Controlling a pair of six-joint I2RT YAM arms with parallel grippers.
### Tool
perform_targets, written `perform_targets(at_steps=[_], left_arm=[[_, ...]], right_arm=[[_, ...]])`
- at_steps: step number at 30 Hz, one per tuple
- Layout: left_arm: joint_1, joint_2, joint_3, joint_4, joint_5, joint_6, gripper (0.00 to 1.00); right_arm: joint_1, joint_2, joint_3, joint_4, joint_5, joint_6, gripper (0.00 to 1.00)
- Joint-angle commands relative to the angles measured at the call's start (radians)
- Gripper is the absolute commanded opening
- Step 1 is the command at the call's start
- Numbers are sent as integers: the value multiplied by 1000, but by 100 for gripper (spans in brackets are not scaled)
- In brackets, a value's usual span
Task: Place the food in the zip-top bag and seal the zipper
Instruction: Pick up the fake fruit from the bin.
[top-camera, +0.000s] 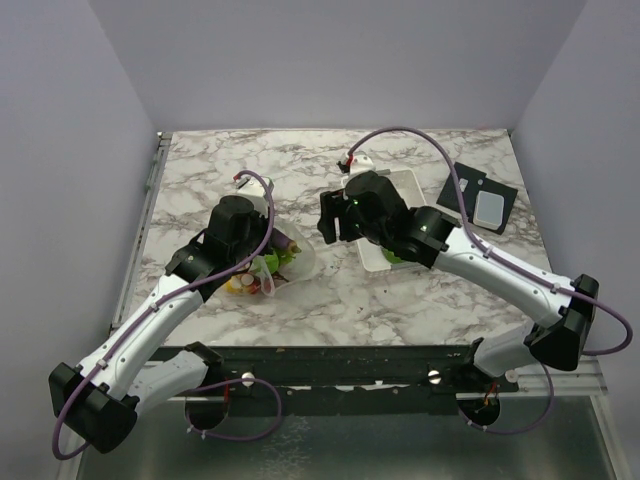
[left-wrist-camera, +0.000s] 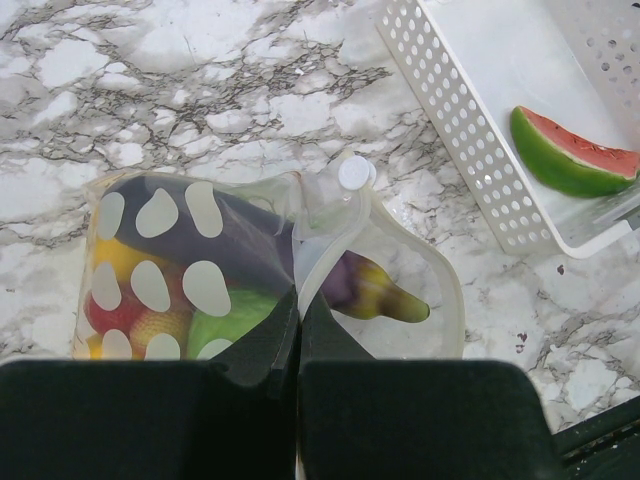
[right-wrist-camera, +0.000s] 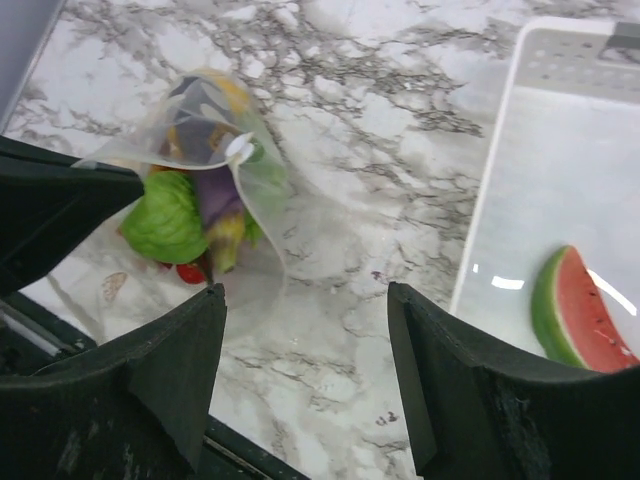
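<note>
The zip-top bag (left-wrist-camera: 200, 250) lies on the marble, its mouth gaping to the right. Through it show a dark purple eggplant (left-wrist-camera: 245, 240), plus yellow, red and green food pieces. My left gripper (left-wrist-camera: 298, 300) is shut on the near edge of the bag's mouth, where the zipper strip (left-wrist-camera: 459, 300) curves round. A watermelon slice (left-wrist-camera: 575, 155) lies alone in the white basket (left-wrist-camera: 450, 100). My right gripper (right-wrist-camera: 305, 295) hangs open over bare marble between the bag (right-wrist-camera: 215, 130) and the basket (right-wrist-camera: 500, 200), holding nothing. In the top view it (top-camera: 328, 218) sits just right of the bag (top-camera: 285, 262).
The perforated white basket (top-camera: 400, 185) stands at the middle right, partly under my right arm. A black card with a pale patch (top-camera: 480, 198) lies at the back right. Lilac walls close in the table on three sides.
</note>
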Motion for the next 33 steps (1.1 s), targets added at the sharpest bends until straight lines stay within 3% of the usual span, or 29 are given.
perform_targets(at_steps=[1, 15, 33], left_arm=[[-6, -1, 7, 15, -17, -7, 0], [-6, 0, 7, 15, -5, -7, 0], [-5, -4, 7, 15, -2, -6, 0]], right_arm=[[-37, -39, -25, -108, 84, -67, 71], [-265, -19, -133, -151, -27, -115, 72], [-418, 216, -199, -80, -112, -129, 74]])
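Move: The watermelon slice, the last fruit in the bin, lies about 17 cm to the right of the empty right gripper, some 7 cm farther forward and about 24 cm below it. The bin's middle is roughly 8 cm beyond the slice and 3 cm to its left. The filled zip-top bag sits some 16 cm to the right gripper's left and 3 cm ahead. From the left gripper, the slice is about 29 cm to the right and 6 cm ahead. Swing the right gripper away from the bag, about 15 cm to the right and some 6 cm forward over the bin, increasingly sinking as it goes, 16 cm down in all towards the watermelon slice. Tip the fingers down and turn them clockwise, some 25 degrees each, keeping them open. Hold the left gripper still, shut on the bag's rim. ##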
